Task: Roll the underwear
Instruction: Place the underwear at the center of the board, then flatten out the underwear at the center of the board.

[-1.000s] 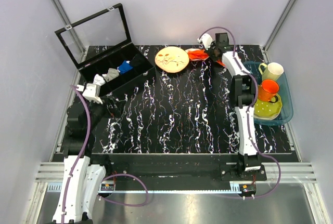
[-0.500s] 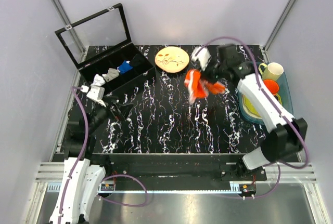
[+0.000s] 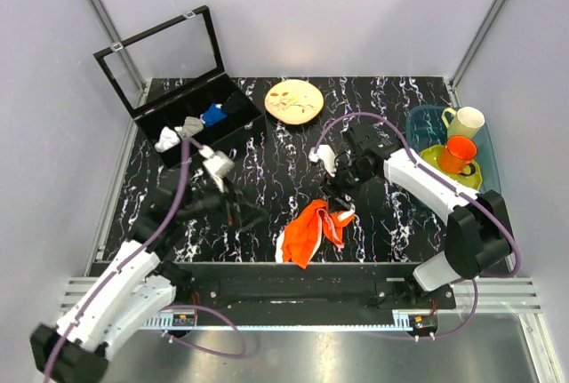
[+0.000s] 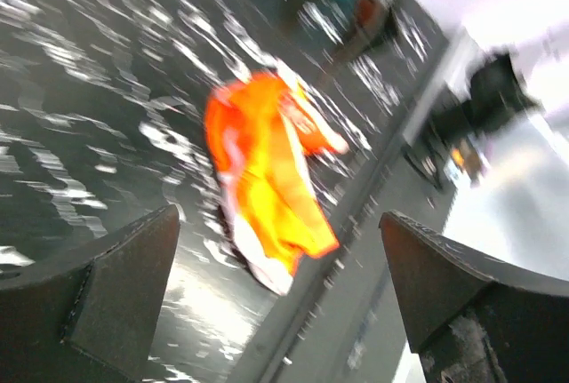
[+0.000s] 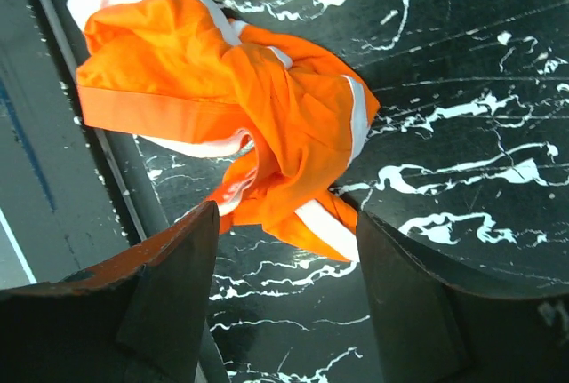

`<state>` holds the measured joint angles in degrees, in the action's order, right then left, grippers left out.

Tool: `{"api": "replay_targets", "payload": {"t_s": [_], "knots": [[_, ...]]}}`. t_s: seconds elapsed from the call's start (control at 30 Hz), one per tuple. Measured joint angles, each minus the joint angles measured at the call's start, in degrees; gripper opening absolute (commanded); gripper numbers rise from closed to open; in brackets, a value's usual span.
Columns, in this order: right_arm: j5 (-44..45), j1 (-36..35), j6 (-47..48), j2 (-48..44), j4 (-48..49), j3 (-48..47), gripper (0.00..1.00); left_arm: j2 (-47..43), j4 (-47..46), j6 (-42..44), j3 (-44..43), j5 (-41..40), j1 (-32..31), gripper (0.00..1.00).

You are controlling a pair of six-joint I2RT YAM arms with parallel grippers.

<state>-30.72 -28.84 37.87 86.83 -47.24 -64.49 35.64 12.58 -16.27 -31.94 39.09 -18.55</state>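
Note:
The underwear [image 3: 307, 232] is a crumpled bright orange heap with white edging, lying on the black marbled table close to its front edge. My right gripper [image 3: 340, 185] hovers just behind and to the right of it, open, with nothing between its fingers. In the right wrist view the underwear [image 5: 231, 107] lies beyond the open gripper [image 5: 286, 223], apart from both fingers. My left gripper [image 3: 240, 214] is to the left of the garment, wide open and empty. The left wrist view is blurred but shows the underwear [image 4: 267, 170] ahead of the open gripper [image 4: 277, 223].
A black compartment box [image 3: 233, 130] with its lid up holds small rolled garments at the back left. A patterned round plate [image 3: 294, 101] lies at the back middle. A blue basket [image 3: 487, 195] at the right holds an orange cup [image 3: 460, 154], a cream cup [image 3: 468, 121] and a yellow-green bowl.
My right gripper carried the underwear from beside the plate to the front middle of the table and opened, dropping it there. My left arm swung right towards the garment.

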Motion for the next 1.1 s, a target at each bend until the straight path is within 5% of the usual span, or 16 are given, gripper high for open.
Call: {"api": "replay_targets", "payload": {"t_s": [0.2, 0.4, 0.63, 0.9, 1.03, 1.1], "knots": [[-6.9, 5.2, -0.3, -0.6, -0.2, 1.2, 0.71, 11.8, 3.6, -1.2, -1.6, -14.6, -30.7, 0.99], [-11.1, 11.1, -2.4, -1.6, 0.3, 1.8, 0.70, 31.9, 4.5, -1.9, -8.3, -32.4, -53.3, 0.79], [-14.0, 10.9, -2.8, -2.4, 0.2, 2.3, 0.70, 51.5, 7.5, -1.3, -21.0, -42.1, -58.5, 0.74], [-15.0, 10.9, -2.6, -1.3, -0.7, 2.4, 0.70, 60.8, 13.3, -1.0, -25.5, -48.5, -60.6, 0.71], [-15.1, 10.9, -2.2, -0.8, -0.7, 2.5, 0.70, 63.6, 16.0, -0.7, -27.1, -51.9, -62.2, 0.61], [-15.2, 10.9, -2.1, -0.4, -0.8, 2.5, 0.70, 64.2, 16.9, -0.5, -27.8, -53.3, -62.9, 0.40]]}}
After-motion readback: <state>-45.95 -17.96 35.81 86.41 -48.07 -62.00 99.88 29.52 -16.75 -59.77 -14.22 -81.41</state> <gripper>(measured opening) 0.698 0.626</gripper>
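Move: From the left gripper the underwear's middle lies about 16 cm to the right, 1 cm back and 20 cm below; its near corner is about 10 cm back, 14 cm right and 21 cm down. The plate stands some 44 cm ahead and 8 cm right, the black box 36 cm ahead and 27 cm left. From the right gripper the underwear is about 5 cm back, 6 cm left and 9 cm down, the blue tray 17 cm ahead and 42 cm right. Bring the left gripper down about 20 cm while sweeping it some 14 cm right and 10 cm back, to the underwear's near corner by the board's edge. Swing its fingers from sideways to steeply down, about 60 degrees, and narrow them from wide open around the corner without shutting. Keep the empty right gripper open over the cloth, shifting barely 2 cm right and tilting slightly. ##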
